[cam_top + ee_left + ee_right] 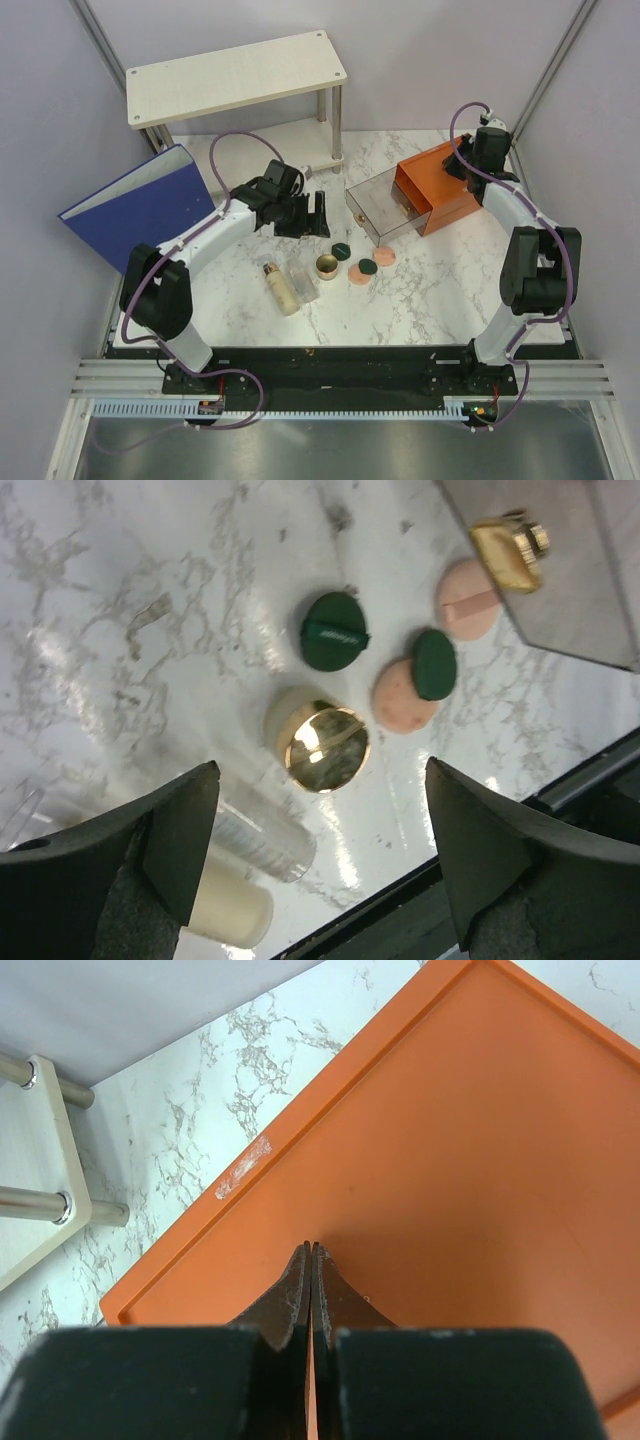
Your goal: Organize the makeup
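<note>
The makeup lies in the middle of the marble table. A beige cylindrical bottle (282, 290) and a clear bottle (303, 278) lie side by side, with a round gold jar (326, 266) to their right. Two dark green discs (342, 249) (367, 267) and two peach-pink discs (385, 256) (354, 273) sit beyond the jar. My left gripper (310, 218) hovers open above them, holding nothing. In the left wrist view the gold jar (322, 745) lies between the spread fingers of the left gripper (320, 772). My right gripper (311, 1250) is shut over the orange box (450, 1140).
The orange box (440, 185) has a clear drawer (385, 208) pulled out toward the discs; its gold knob (508, 550) shows in the left wrist view. A big blue binder (140, 205) leans at the left. A white shelf (235, 75) stands at the back.
</note>
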{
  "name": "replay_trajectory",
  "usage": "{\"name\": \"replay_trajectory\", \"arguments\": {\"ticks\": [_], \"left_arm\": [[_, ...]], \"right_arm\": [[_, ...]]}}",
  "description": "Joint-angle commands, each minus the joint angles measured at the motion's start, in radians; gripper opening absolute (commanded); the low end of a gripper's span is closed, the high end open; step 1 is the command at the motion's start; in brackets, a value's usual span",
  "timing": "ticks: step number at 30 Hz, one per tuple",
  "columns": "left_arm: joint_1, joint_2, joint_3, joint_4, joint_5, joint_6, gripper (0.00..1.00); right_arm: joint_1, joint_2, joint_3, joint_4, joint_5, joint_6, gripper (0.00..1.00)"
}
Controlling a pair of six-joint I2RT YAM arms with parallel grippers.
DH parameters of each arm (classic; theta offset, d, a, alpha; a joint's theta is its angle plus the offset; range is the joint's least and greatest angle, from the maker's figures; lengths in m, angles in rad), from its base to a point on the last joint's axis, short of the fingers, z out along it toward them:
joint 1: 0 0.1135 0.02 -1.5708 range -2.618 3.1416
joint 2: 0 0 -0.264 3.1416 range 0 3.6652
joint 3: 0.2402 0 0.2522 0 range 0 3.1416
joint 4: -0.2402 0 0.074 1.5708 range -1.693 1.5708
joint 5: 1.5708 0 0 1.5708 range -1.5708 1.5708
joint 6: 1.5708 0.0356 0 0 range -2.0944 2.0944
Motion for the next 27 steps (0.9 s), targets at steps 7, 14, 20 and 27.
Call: {"name": "replay_trajectory", "arguments": {"ticks": [7, 14, 20, 27], "left_arm": [[0.002, -0.075, -0.054, -0.253, -0.16, 0.0, 0.91], [0.0, -0.02, -0.07, -0.281, -0.111, -0.009, 0.75], [-0.001, 0.056, -0.071, -0.278, -0.081, -0.024, 0.67], [-0.013, 0.139, -0.054, -0.255, -0.042, -0.035, 0.67]], "right_arm": [[0.017, 0.102, -0.037, -0.332, 0.078, -0.063, 0.0], [0.02, 0.117, -0.035, -0.332, 0.058, -0.064, 0.0], [0.018, 0.112, -0.043, -0.332, 0.052, -0.069, 0.0], [0.02, 0.112, -0.043, -0.33, 0.047, -0.07, 0.0]]}}
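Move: The clear bottle lies on the table about 9 cm back from the left hand, 4 cm to its left and some 12 cm below. The gold jar sits around 5 cm back and 2 cm right of the hand; the cream bottle is some 11 cm back and 9 cm left, and the green puff about 2 cm back and 6 cm right, all at much the same depth. From the right hand, the clear bottle is roughly 27 cm back, 39 cm left and 14 cm down. Making for the clear bottle without reaching it, the open left hand first swings back and to its left, about 5 cm each way, while sinking some 4 cm. It then goes mostly straight down over the bottle for another 4 cm or so. Its slanted fingers tilt some 25 degrees towards vertical, and their wide gap narrows by about a quarter. ##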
